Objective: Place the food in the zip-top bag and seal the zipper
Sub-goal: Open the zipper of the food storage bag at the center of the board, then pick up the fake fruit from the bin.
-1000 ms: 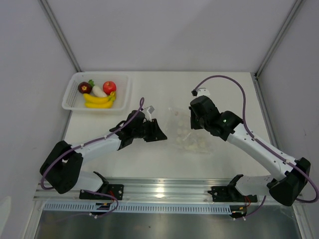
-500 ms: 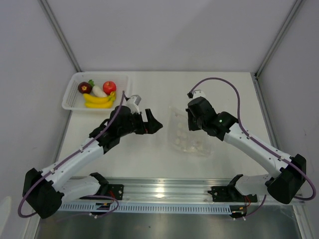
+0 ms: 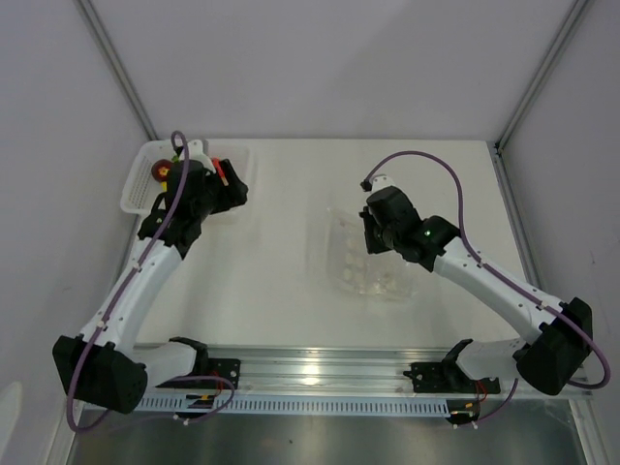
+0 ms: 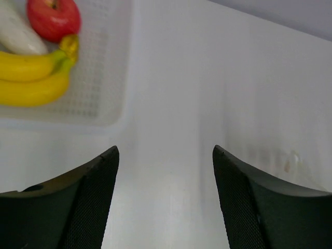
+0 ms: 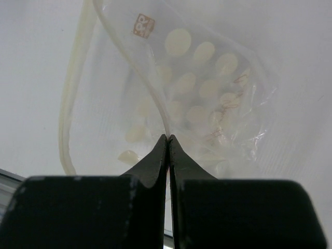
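Observation:
The food lies in a white mesh basket (image 4: 101,78): red apple (image 4: 53,18), yellow banana bunch (image 4: 31,78), white radish (image 4: 15,33). From above the dark round fruit (image 3: 160,172) and bits of yellow and red show past the left arm. My left gripper (image 4: 165,151) is open and empty, over bare table just beside the basket's edge; from above the left gripper (image 3: 231,189) sits at the basket's right end. The clear zip-top bag (image 5: 207,104) lies mid-table, also seen from above as the bag (image 3: 354,262). My right gripper (image 5: 167,137) is shut on one lip of the zipper (image 5: 150,83), holding the mouth apart.
The basket (image 3: 131,201) stands at the back left corner, close to the left wall. Pale round spots are printed on the bag. An aluminium rail (image 3: 320,373) runs along the near edge. The right arm's purple cable (image 3: 426,155) loops above the table.
My left arm has swung from beside the bag back left to the basket, its jaws opening on the way. The right gripper has kept its hold and shifted slightly left with the bag.

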### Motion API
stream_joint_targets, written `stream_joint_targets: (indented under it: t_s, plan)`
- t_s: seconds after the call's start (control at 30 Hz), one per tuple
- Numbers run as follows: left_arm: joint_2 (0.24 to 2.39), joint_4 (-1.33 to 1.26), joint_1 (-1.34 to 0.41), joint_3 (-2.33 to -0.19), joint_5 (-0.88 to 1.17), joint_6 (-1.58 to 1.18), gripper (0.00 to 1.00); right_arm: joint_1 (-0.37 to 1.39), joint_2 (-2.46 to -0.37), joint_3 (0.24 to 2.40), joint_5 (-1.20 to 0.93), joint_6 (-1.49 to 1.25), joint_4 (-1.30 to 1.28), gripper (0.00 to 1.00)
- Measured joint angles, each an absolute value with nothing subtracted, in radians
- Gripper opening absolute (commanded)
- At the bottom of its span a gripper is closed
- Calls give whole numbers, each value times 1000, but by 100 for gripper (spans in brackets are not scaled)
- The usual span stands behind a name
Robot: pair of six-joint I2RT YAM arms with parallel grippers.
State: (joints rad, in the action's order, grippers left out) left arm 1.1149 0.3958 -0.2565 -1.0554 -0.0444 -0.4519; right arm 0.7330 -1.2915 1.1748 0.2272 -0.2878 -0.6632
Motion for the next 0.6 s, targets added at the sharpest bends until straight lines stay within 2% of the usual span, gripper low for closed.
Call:
stream_joint_targets:
  t_s: [0.23, 0.6]
  plan:
    - [1351, 386, -151, -1211, -149, -308, 75, 705, -1311, 1175, 181, -265, -657, 0]
    - [1759, 424, -84, -1533, -157, -240, 75, 655, -1319, 1108, 83, -230, -591, 0]
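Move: Over in the basket, the red apple lies about 23 cm ahead of the left hand, 15 cm to its left and 21 cm below. The bananas are some 14 cm ahead and 19 cm left of that hand, the white radish 21 cm ahead and 21 cm left, both slightly lower still. Below the right hand, the bag's middle is about 18 cm down and 3 cm right; from that hand the apple is 30 cm ahead and 43 cm left. Reaching fast over the basket's near right part towards the apple, the left hand goes forward about 15 cm and left about 8, sinking some 6 cm as it travels; its left side rolls up about 15 degrees, its tips dip, and its fingers stay wide open and empty. The right hand keeps its pinch on the bag's zipper edge and lowers it 2 to 3 cm. ##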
